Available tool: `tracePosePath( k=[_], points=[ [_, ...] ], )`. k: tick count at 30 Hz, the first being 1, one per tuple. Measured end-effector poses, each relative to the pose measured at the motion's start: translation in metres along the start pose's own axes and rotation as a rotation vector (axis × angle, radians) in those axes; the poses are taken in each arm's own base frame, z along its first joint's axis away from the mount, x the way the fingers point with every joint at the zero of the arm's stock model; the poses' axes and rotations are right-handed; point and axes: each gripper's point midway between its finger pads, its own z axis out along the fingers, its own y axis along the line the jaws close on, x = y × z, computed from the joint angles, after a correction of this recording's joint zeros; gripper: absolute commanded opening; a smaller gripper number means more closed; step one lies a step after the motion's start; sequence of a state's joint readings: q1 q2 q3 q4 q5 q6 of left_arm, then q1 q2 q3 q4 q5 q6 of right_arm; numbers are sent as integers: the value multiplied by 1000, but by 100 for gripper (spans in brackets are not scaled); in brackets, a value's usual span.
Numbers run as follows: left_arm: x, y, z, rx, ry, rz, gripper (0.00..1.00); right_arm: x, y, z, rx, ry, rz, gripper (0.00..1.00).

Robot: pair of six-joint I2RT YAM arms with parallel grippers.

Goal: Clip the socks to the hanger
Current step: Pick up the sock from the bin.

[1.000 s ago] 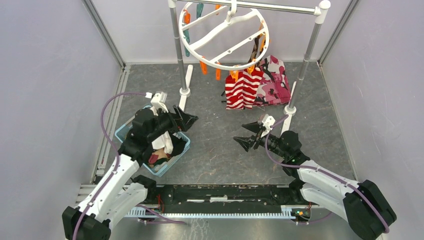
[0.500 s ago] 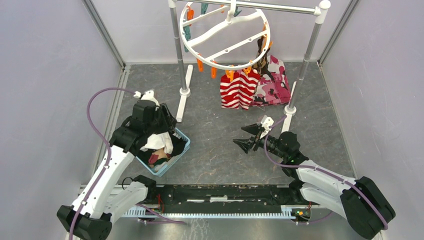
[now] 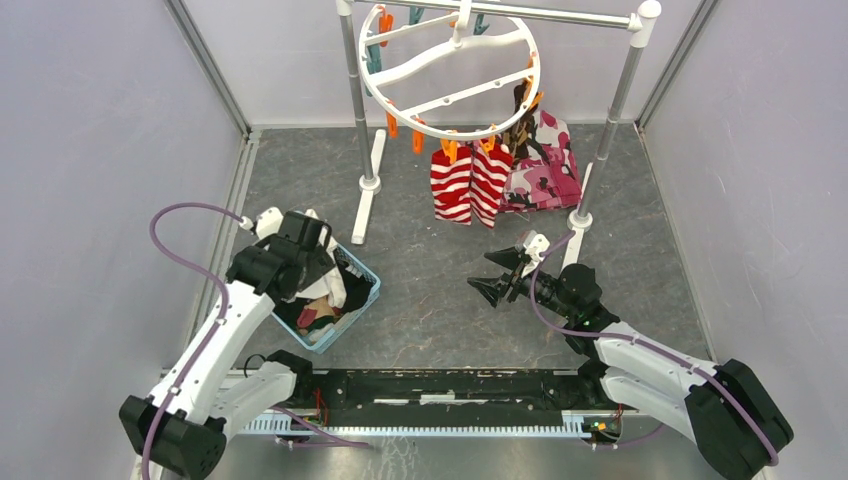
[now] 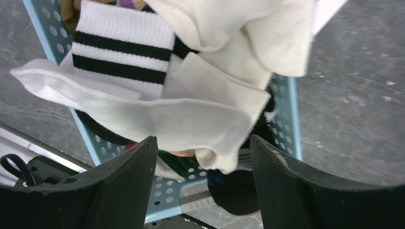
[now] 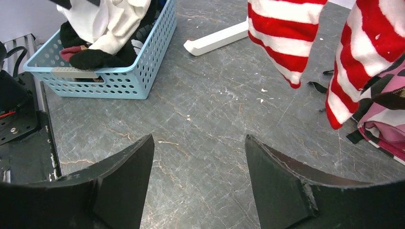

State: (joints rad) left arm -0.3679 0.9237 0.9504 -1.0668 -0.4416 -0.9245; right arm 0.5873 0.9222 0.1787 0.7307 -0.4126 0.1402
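Observation:
The hanger [image 3: 463,93], a white ring with orange and teal pins, hangs from the rail at the back. Two red-and-white striped socks [image 3: 465,185] [image 5: 282,43] are clipped to its near rim, with a brown camouflage one [image 3: 520,115] just right of them. More socks fill the blue basket [image 3: 365,295]: a white one with black cuff stripes [image 4: 119,52] and a plain white one [image 4: 181,119]. My left gripper [image 4: 203,140] hovers open just above that pile, holding nothing. Mid-floor, my right gripper [image 3: 483,272] [image 5: 199,138] stands open and empty, below the striped socks.
The pink camouflage cloth [image 3: 545,165] [image 5: 387,124] lies on the floor right of the striped socks. The silver rail [image 3: 560,14] rests on two poles [image 3: 355,100], whose white foot [image 5: 217,40] lies on the grey floor. Grey walls enclose both sides.
My left arm has drawn back to the left and tipped its gripper down over the basket. The hanger has turned, carrying the striped socks leftward. The right arm has barely moved.

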Motion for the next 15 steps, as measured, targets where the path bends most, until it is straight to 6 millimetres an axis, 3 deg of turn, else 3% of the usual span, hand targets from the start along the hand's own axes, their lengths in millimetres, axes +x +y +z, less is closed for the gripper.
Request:
tracePosePath(
  k=[3, 6, 8, 12, 15],
  points=[
    [13, 11, 17, -68, 22, 21, 71, 0, -1, 0, 3, 0, -3, 76],
    [17, 12, 29, -97, 20, 32, 34, 0, -1, 0, 3, 2, -2, 76],
    [15, 8, 35, -93, 5, 28, 19, 1, -1, 0, 3, 3, -2, 76],
    [10, 2, 36, -72, -10, 28, 4, 1, -1, 0, 4, 4, -4, 76],
    [1, -3, 28, -42, -36, 28, 2, 1, -1, 0, 5, 4, -5, 76]
  ],
)
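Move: A loose white sock lies across the top of the pile in the bin, its middle some 5 cm below the left hand, about 5 cm to its left and 1 cm ahead; its right end reaches under the fingers. The striped cuff lies roughly 6 cm ahead and 8 cm left, and the cream sock about 8 cm ahead and 1 cm right, both 5 cm down. From the right hand the white sock is some 35 cm left, about 1 cm ahead and 5 cm down. Down first, nearly 4 cm into the bin towards the right part of the white sock, the left hand then pushes forward about 2 cm as its wide-open fingers shut almost fully, pinching a fold of the sock between the tips. It begins to rise at the end, by some 1.5 cm, with hardly any turn of the wrist. ##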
